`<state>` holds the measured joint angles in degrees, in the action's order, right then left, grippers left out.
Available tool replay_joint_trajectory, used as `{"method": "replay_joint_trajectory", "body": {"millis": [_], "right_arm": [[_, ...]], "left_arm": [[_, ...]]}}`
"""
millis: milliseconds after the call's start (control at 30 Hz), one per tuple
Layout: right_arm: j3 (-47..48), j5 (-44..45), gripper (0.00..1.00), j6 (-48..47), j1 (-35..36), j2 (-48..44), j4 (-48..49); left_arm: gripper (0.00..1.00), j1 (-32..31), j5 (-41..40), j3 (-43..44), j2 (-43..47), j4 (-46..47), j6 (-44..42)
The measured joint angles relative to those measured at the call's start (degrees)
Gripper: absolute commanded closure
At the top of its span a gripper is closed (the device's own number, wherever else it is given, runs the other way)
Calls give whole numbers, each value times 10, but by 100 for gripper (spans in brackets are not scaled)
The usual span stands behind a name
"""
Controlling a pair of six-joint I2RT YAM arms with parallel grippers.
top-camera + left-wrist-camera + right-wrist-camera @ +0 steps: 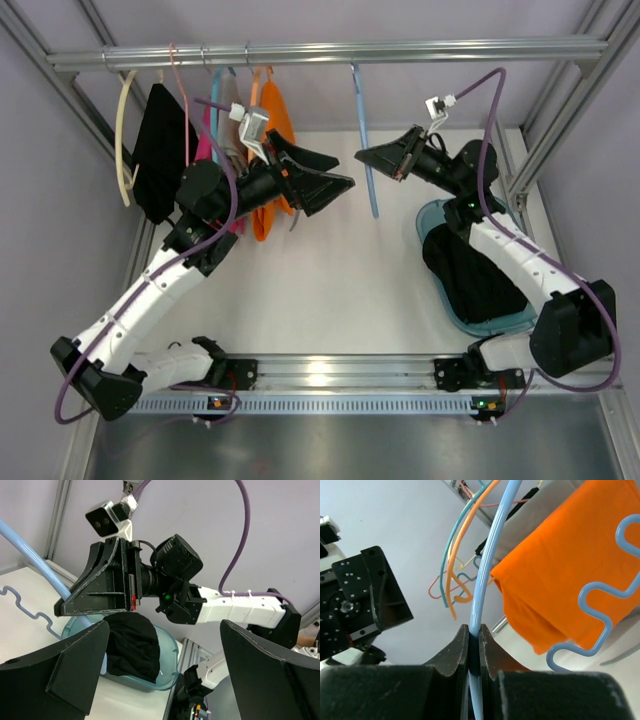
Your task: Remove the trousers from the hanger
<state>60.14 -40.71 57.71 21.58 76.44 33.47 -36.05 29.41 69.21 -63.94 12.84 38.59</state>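
Black trousers hang on a cream hanger at the rail's left end. Orange trousers hang further right on an orange hanger and also show in the right wrist view. My left gripper is open and empty, just right of the orange trousers; its view looks across at the right arm. My right gripper is shut on the bare light blue hanger, which hangs from the rail. In the right wrist view the jaws pinch the blue hanger's rod.
A light blue bin at the right holds a black cloth; both show in the left wrist view, bin and cloth. Pink and teal hangers hang between the trousers. Frame posts stand at both sides.
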Motion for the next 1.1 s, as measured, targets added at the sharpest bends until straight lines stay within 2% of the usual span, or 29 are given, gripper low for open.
{"method": "replay_joint_trajectory", "body": {"millis": [333,667,1100], "right_arm": [[72,-12,100,-50,-1,88,48],[113,-18,100,-34,1,158,83],[152,-5,100,32,33,225,136]], "left_arm": [[2,16,12,15,0,-32,-34],[2,42,19,54,-1,-54,-33],[2,170,9,97,0,-56,36]]}}
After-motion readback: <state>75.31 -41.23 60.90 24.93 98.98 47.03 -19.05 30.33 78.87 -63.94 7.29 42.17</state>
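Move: The right hand already grips the empty blue hanger; the spot on the rail for its hook lies about 14 cm ahead of this hand, 5 cm to its left and 11 cm above. The orange trousers hang roughly 12 cm ahead of the right hand, 16 cm to its left and 10 cm lower. From the open, empty left hand, that rail spot is some 23 cm ahead, 3 cm left and 4 cm up, the orange trousers about 21 cm ahead, 13 cm left and 17 cm down. Forward about 6 cm, then curving left by some 3–4 cm at the end, the right hand carries the blue hanger's hook up to and over the rail, its shut fingers keeping their pinch. The left hand creeps at first, then withdraws left about 8 cm, rising and reaching forward some 5 cm each, turning about 15 degrees counter-clockwise with fingers wide open. ##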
